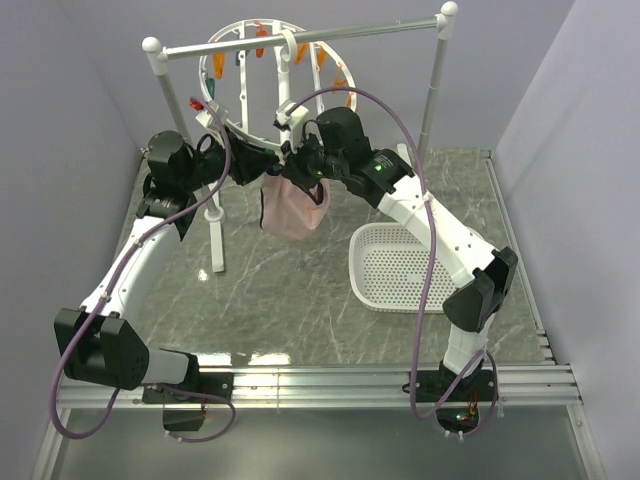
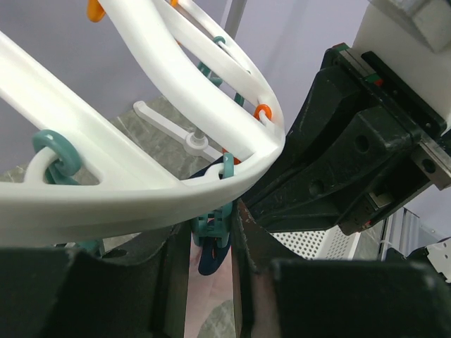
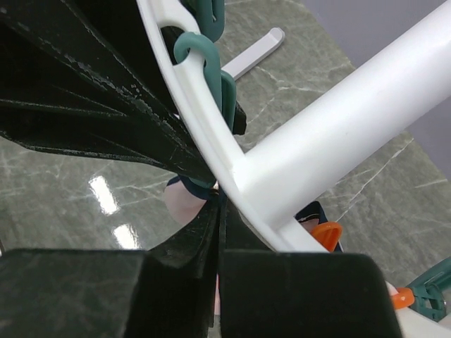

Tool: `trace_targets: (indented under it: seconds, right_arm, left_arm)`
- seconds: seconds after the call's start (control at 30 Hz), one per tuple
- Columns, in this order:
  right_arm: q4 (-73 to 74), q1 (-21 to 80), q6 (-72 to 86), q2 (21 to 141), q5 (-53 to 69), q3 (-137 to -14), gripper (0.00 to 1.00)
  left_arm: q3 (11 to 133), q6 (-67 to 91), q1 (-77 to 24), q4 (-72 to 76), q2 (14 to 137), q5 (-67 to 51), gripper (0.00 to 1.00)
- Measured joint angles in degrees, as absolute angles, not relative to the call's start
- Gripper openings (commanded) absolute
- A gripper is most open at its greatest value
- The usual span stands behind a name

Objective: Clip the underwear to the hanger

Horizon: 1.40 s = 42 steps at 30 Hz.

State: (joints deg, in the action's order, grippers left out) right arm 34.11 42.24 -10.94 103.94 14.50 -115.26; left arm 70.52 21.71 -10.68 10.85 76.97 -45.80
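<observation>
The hanger, a white ring with orange and teal clips, hangs from the rail. The pale pink underwear dangles under the ring's near rim, where both grippers meet. In the left wrist view, my left gripper is closed around a teal clip under the ring. The underwear's navy edge sits in that clip. In the right wrist view, my right gripper is shut on the underwear's top edge, right below the ring. In the top view the left gripper and the right gripper almost touch.
The white rail stand has two poles and feet on the marble-patterned table. A white perforated basket lies on the right and also shows in the left wrist view. Grey walls close in on the left, back and right.
</observation>
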Motion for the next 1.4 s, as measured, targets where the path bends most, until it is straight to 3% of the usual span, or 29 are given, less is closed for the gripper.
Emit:
trace_targets:
  seconds: [0.3,0.4,0.63,0.87,1.0,1.33,1.4]
  right_arm:
    - [33.12,42.3,-11.51,103.18,13.87,-114.65,0.0]
    - [32.75,42.37,-11.64,102.89,13.61,-114.28,0.0]
    - [32.58,42.39,-11.84,102.89,13.52,-114.17,0.0]
    - [32.14,42.39,-11.92,102.87,13.15,-114.08,0.0]
    - [32.14,42.39,-12.08,102.87,13.1,-114.08,0.0]
    - [32.12,42.39,-12.1,102.87,13.08,-114.08,0.0]
    - [32.1,42.39,-12.12,102.87,13.08,-114.02,0.04]
  left_arm:
    - [70.78,21.63,-10.63,9.74,77.14,-46.3,0.01]
    - [70.78,21.65,-10.61,9.58,77.14,-46.33,0.08]
    - [71.35,21.78,-10.5,9.06,77.17,-46.26,0.37]
    - [72.64,22.2,-10.2,8.32,77.56,-46.7,0.5]
    - [72.9,22.5,-10.0,8.47,77.56,-46.68,0.67]
    - [72.47,23.7,-8.36,8.58,75.9,-46.76,0.79]
    - [71.5,23.68,-7.88,8.19,74.3,-46.76,0.79]
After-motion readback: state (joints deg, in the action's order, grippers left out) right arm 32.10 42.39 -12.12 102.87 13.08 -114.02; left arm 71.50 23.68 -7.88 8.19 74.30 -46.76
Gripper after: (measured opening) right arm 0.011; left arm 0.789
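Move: Between the left fingertips sits the teal clip being squeezed, within a centimetre of that hand; the navy waistband is about 2 cm below and 1 cm to the right, and a second teal clip some 4 cm left and 2 cm farther out. From the right hand, the squeezed clip is roughly 2 cm above, 1 cm ahead and 1 cm left, while an orange clip lies about 4 cm right, 3 cm ahead and 1 cm above. Letting go of the teal clip, the left fingers spread from a narrow gap to nearly wide open, then the hand eases up and left, drawing slightly back at the end, about 2.5 cm in all, away from the clip and the hanger rim. The right hand creeps up less than 1 cm and keeps its shut pinch on the waistband right under the clip. ##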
